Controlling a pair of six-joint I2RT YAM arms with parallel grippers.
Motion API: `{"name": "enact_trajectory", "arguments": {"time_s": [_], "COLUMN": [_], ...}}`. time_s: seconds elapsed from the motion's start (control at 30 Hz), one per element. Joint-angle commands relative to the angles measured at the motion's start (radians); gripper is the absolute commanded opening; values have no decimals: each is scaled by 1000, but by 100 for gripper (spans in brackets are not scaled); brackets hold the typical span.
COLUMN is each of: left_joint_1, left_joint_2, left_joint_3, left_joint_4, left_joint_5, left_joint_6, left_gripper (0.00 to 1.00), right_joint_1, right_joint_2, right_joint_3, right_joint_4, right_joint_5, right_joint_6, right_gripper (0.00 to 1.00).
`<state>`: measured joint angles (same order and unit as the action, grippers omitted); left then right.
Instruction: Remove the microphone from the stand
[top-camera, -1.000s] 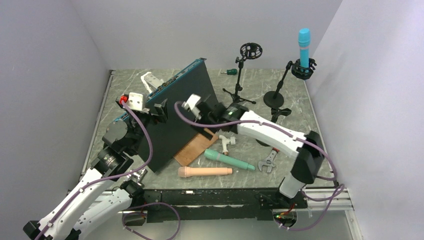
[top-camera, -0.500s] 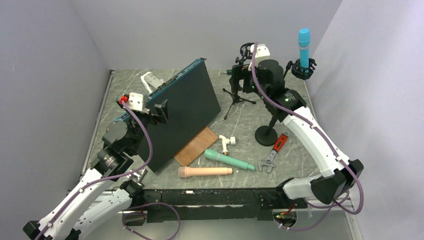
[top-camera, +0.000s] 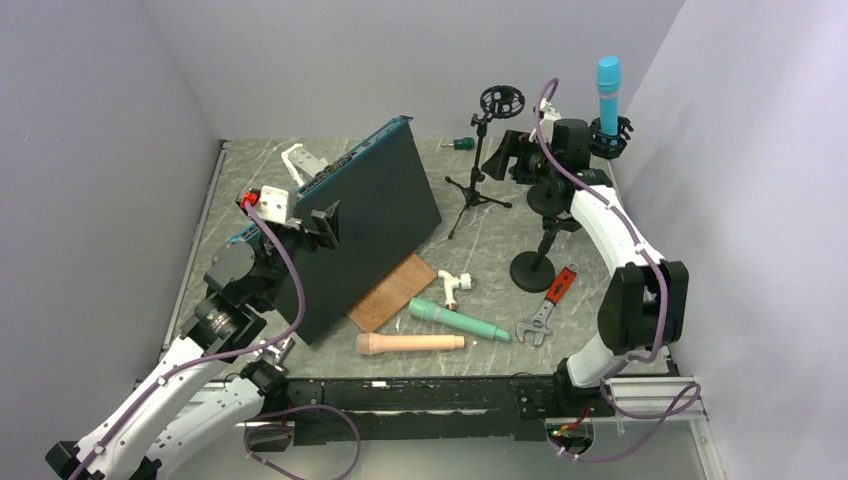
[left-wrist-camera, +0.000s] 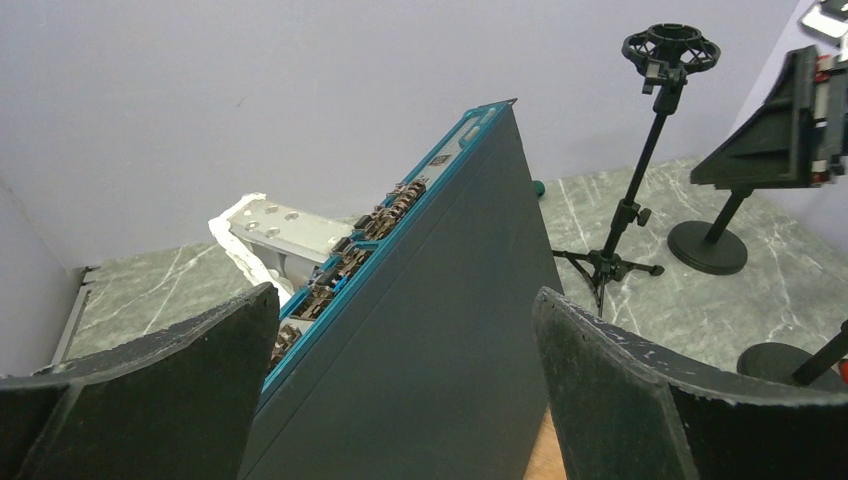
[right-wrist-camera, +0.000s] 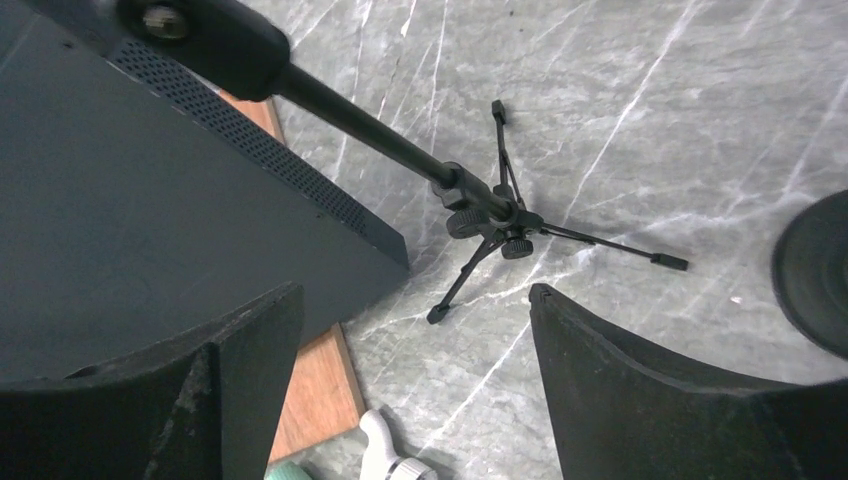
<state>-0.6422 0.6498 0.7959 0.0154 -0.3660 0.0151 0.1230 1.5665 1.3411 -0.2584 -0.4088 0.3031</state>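
Note:
A blue microphone (top-camera: 608, 88) stands upright in the black clip of a stand (top-camera: 610, 142) at the back right. My right gripper (top-camera: 508, 157) is open and empty, held high just left of that stand, apart from the microphone. Its wrist view looks down between the open fingers (right-wrist-camera: 640, 380) at a tripod stand (right-wrist-camera: 500, 215) with an empty shock mount (top-camera: 501, 101). My left gripper (top-camera: 318, 222) is open and empty above a big dark panel (top-camera: 365, 225). The blue microphone is out of both wrist views.
A third stand with a round base (top-camera: 533, 270) is mid-right. A green microphone (top-camera: 458, 320), a beige microphone (top-camera: 410, 343), a wooden board (top-camera: 385, 295), a white fitting (top-camera: 455, 285) and a red-handled wrench (top-camera: 548, 305) lie at the front. A green screwdriver (top-camera: 460, 144) lies at the back.
My right arm has swung from the middle of the table up to the back right, ending beside the blue microphone's stand. The left arm has not moved.

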Motion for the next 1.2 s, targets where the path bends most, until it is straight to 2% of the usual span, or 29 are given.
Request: {"name": "enact_trajectory", "arguments": {"time_s": [0.0, 0.17, 0.4, 0.83, 1.17], "left_joint_1": [-10, -12, -12, -11, -12], "left_joint_2": [1, -1, 9, 10, 18], "left_joint_3": [35, 34, 38, 34, 33], "left_joint_4": [9, 9, 5, 7, 8], "left_joint_5": [8, 8, 11, -1, -3], "left_joint_6": [-7, -8, -9, -8, -8], "left_gripper": [99, 99, 99, 99, 99], "right_joint_1": [-17, -15, -15, -3, 9], "right_joint_2": [63, 151, 166, 270, 275], "right_joint_3": [3, 40, 5, 102, 90], "right_joint_4": [167, 163, 213, 159, 170], "right_joint_5": [-180, -200, -103, -110, -127], "right_joint_6": [-29, -54, -64, -134, -159], "right_gripper": [81, 69, 66, 57, 34]}}
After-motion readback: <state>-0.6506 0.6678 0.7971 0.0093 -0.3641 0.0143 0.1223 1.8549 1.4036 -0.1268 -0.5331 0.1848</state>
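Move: The tripod stand's lower collar, with its knob, lies from the right hand about 7 cm ahead, 4 cm to the left and 9 cm below. The blue microphone stand's round base is 13 cm to the right and 2 cm ahead, the short stand's base 7 cm to the right and 15 cm back, both on the table some 22 cm below. From the left hand the collar is roughly 24 cm ahead, 33 cm to the right and 22 cm lower. Lower the empty right gripper about 8 cm while reaching some 4 cm forward and slightly left, down to the tripod stand's pole at its lower collar. Turn the hand a little counter-clockwise, and draw the wide-open fingers in to under half open, so that the tips come up close on either side of the collar's knob. ##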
